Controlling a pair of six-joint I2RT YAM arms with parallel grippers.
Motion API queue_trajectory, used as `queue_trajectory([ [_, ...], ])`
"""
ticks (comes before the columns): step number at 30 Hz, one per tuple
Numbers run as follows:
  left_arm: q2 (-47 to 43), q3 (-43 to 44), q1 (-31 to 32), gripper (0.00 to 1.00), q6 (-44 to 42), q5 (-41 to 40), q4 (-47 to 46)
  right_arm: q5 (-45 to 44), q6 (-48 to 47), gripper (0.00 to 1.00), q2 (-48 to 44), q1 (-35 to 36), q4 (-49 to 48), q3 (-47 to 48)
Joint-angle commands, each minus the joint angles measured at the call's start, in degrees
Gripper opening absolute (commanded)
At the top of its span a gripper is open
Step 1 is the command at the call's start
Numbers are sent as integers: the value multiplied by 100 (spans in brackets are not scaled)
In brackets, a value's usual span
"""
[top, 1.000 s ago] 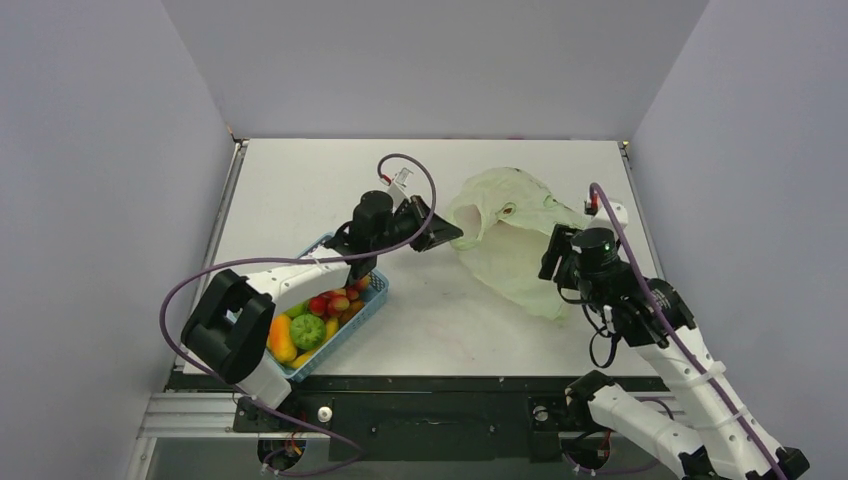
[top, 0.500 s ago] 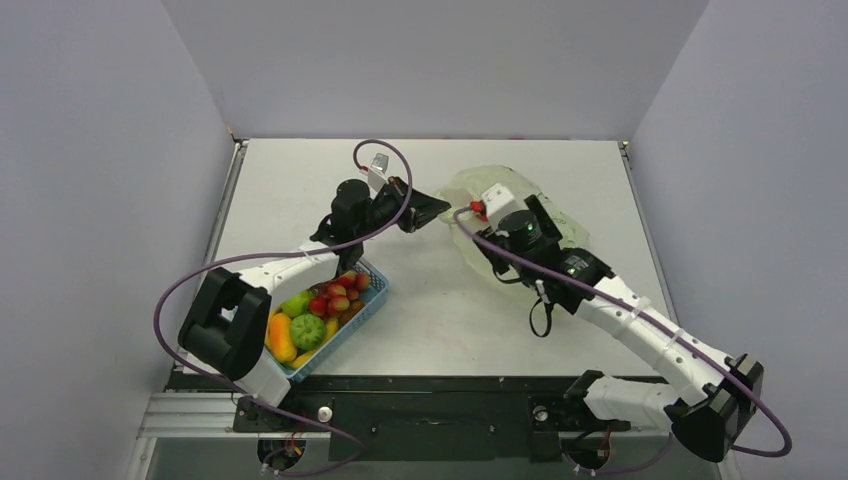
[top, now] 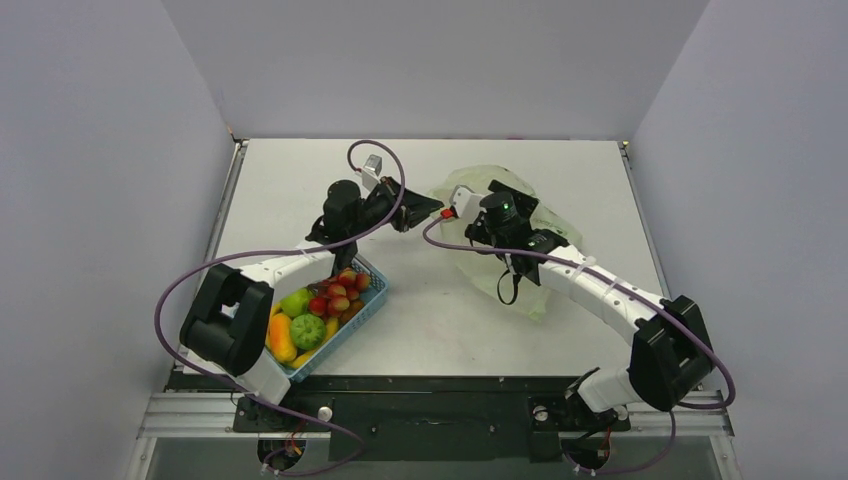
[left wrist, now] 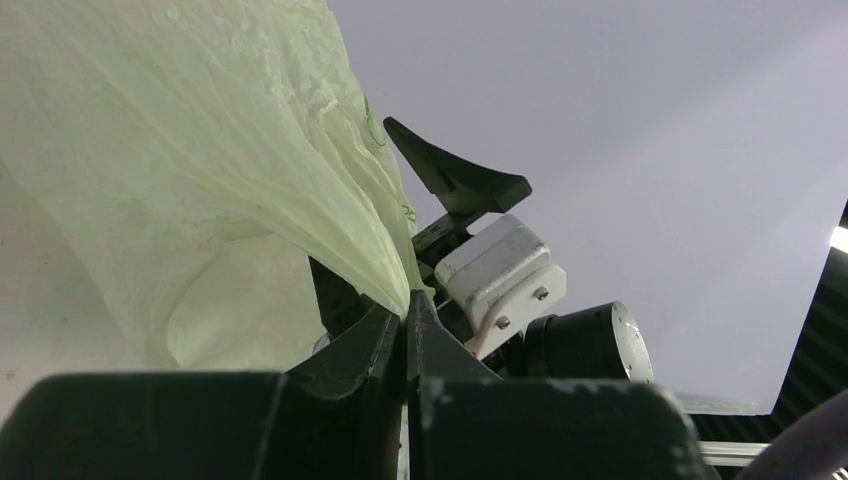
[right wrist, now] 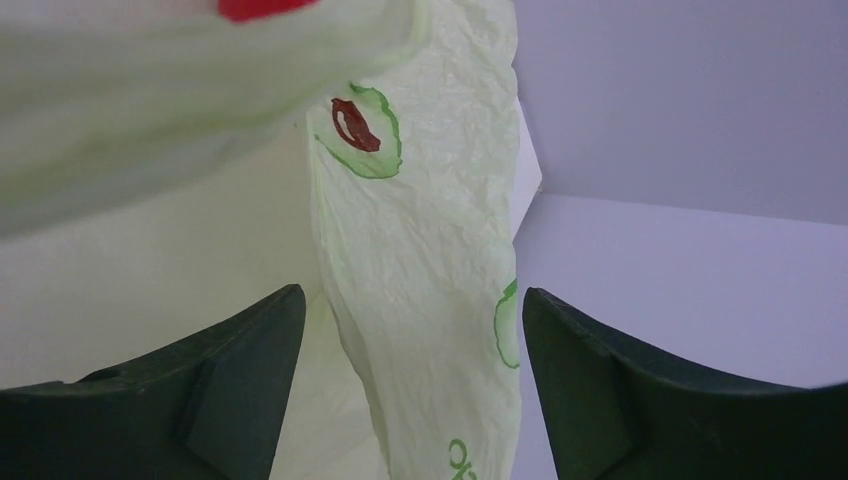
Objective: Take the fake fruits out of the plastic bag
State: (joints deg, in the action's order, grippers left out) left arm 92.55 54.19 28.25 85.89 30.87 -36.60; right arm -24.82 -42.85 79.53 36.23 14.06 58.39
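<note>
The plastic bag lies crumpled at the back right, pale yellow-green with avocado prints. My left gripper is shut on its left edge, and the film fans out from the pinched fingertips. My right gripper is right beside it, open, with a hanging strip of the plastic bag between its spread fingers but not squeezed. The fake fruits sit in the blue basket: a light green one, a darker green one, a red apple and a berry cluster. No fruit shows inside the bag.
The blue lattice basket stands at the front left under the left arm, also holding an orange and yellow fruit. The right arm stretches across the bag. Grey walls enclose the table on three sides.
My right arm swung from the bag's right side across it to its left edge, beside the left gripper, and its jaws spread wider. My left gripper drew the bag edge slightly back and left.
</note>
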Motion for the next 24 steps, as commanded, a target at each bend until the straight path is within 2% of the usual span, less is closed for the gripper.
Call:
queue_trajectory([
  [1,-54,-65,-145,0,-59,221,-324,-148,-408,71,191,-127,-442,366],
  [5,-93,-94,-225,0,-184,258,-247,-324,-262,58,456,-257,-502,521],
  [9,-156,-69,-264,1,-499,255,34,-470,-62,34,569,-216,-428,711],
  [12,-263,-132,-311,10,-813,193,401,-380,134,13,526,-187,-39,913],
  [14,-411,-215,-338,18,-1083,120,619,-244,348,6,486,-197,273,1102],
  [16,-602,-301,-348,28,-1427,-8,942,-38,620,0,465,-240,637,1318],
  [21,-1422,-552,-349,50,-2599,-500,1986,867,1429,0,508,-378,1467,1903],
  [24,-2040,-876,-296,58,-3072,-938,2430,1060,1705,0,542,-379,1677,2000],
])
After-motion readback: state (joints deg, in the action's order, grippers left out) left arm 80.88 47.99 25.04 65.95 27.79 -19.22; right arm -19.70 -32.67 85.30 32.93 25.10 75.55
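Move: The bag's upper rim stands between the right hand's open fingers, about 3 cm farther ahead of the hand and level with it in height and sideways. The bag edge the left hand still pinches lies some 14 cm to the left of the right hand, 6 cm back and 5 cm higher. From the left hand, the upper rim is about 9 cm ahead, 14 cm right and 5 cm lower; the blue basket is roughly 24 cm left, 14 cm back and 20 cm below. The right fingers shut on the upper rim of the bag after the hand slides about 3 cm forward onto it; then that hand lifts the pinched plastic some 5 cm, edging left. The left hand keeps its pinch while sinking and easing left, then opens past halfway to release its edge and backs off left and down, about 5 cm left in all, rolling some 15 degrees. ##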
